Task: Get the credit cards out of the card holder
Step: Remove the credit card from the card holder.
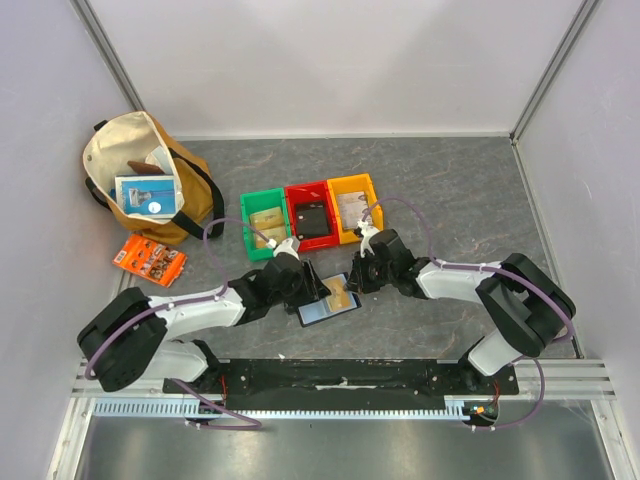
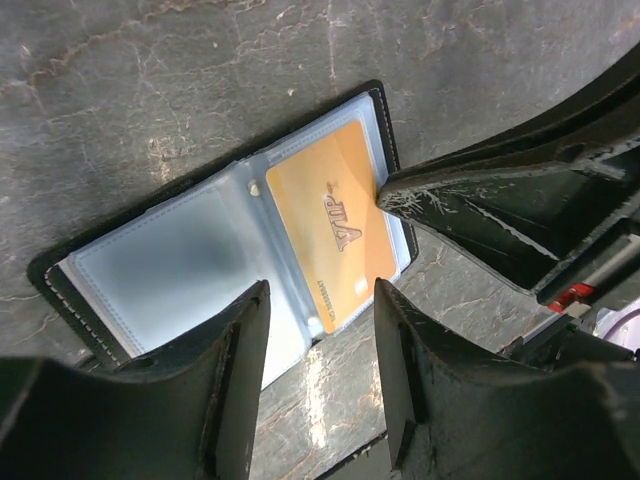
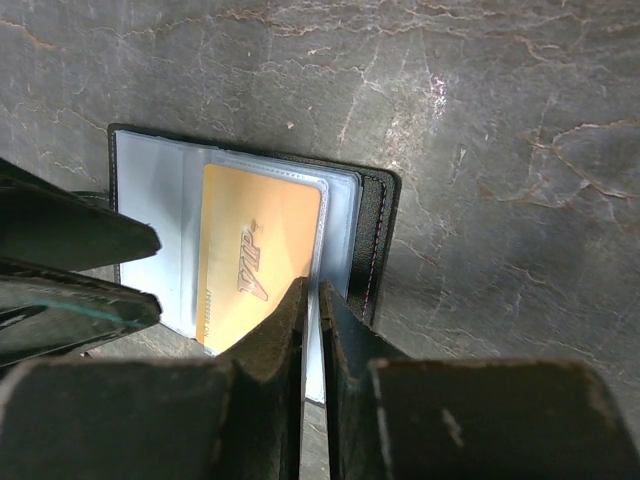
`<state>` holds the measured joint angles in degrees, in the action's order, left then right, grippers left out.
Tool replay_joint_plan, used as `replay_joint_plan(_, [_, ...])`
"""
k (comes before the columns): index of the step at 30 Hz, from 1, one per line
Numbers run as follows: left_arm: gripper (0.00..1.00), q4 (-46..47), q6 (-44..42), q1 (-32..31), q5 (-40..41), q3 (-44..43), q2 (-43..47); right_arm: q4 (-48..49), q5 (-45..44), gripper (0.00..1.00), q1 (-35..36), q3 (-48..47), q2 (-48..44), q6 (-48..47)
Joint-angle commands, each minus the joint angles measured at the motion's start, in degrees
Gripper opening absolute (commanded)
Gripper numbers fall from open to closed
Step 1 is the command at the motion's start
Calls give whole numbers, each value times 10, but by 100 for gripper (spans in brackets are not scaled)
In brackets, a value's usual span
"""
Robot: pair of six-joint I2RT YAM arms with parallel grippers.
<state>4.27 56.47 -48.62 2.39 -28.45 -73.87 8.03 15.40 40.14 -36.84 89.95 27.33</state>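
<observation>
The card holder (image 1: 322,310) lies open on the table between both arms, black rim (image 3: 378,230) around shiny grey-blue panels (image 2: 170,260). An orange VIP credit card (image 2: 330,220) (image 3: 255,250) sits in its clear sleeve on one panel. My left gripper (image 2: 320,290) is open, its fingers straddling the holder's near edge and holding nothing. My right gripper (image 3: 312,285) is closed to a thin slit over the sleeve's edge, right beside the card's long side. In the left wrist view its tip (image 2: 385,195) touches that edge. Both grippers (image 1: 305,285) (image 1: 358,278) meet over the holder.
Green (image 1: 248,235), red (image 1: 293,215) and yellow (image 1: 355,183) bins stand in a row just behind the holder; the red one holds a flat black item (image 1: 313,220). A tan tote bag (image 1: 140,180) and an orange packet (image 1: 150,260) lie at the left.
</observation>
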Motion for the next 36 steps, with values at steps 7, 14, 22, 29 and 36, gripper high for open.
replay_joint_plan(7, [47, 146, 80, 1, -45, 39, -58, -20, 3, 15, 2, 25, 14, 4])
replay_joint_plan(14, [44, 200, 106, 1, -70, 59, -78, -21, 2, 14, 1, 26, 17, 5])
replay_joint_plan(22, [35, 247, 123, 0, -78, 83, -79, -20, 2, 14, 1, 27, 17, 4])
replay_joint_plan(29, [19, 303, 151, 1, -67, 123, -54, -21, 2, 14, -1, 28, 19, 6])
replay_joint_plan(36, [22, 318, 143, 1, -69, 125, -43, -21, 2, 14, -2, 27, 19, 7])
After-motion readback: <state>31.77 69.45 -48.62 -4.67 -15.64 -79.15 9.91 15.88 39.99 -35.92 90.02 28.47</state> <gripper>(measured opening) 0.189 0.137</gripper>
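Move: The bank card in the open card holder lies about 2 cm ahead of the left hand, 2 cm to its right and 3 cm lower. From the right hand, at its outer edge, the card's middle is some 3 cm left, level fore and aft, and 1 cm down. The holder's blank page lies about 4 cm left of the left hand, straight abeam; the red tray stands roughly 19 cm ahead and 4 cm left of it. To the card's near corner beside the fold come the left fingertips: the hand sinks about 2 cm and draws some 2 cm back and 2 cm right, rolling its left side down about 15 degrees. The half-open fingers close most of the way late on, at the near edge, and then the hand lifts about a centimetre. The right hand stays put, nearly shut, with its tips still on the sleeve's outer edge. ##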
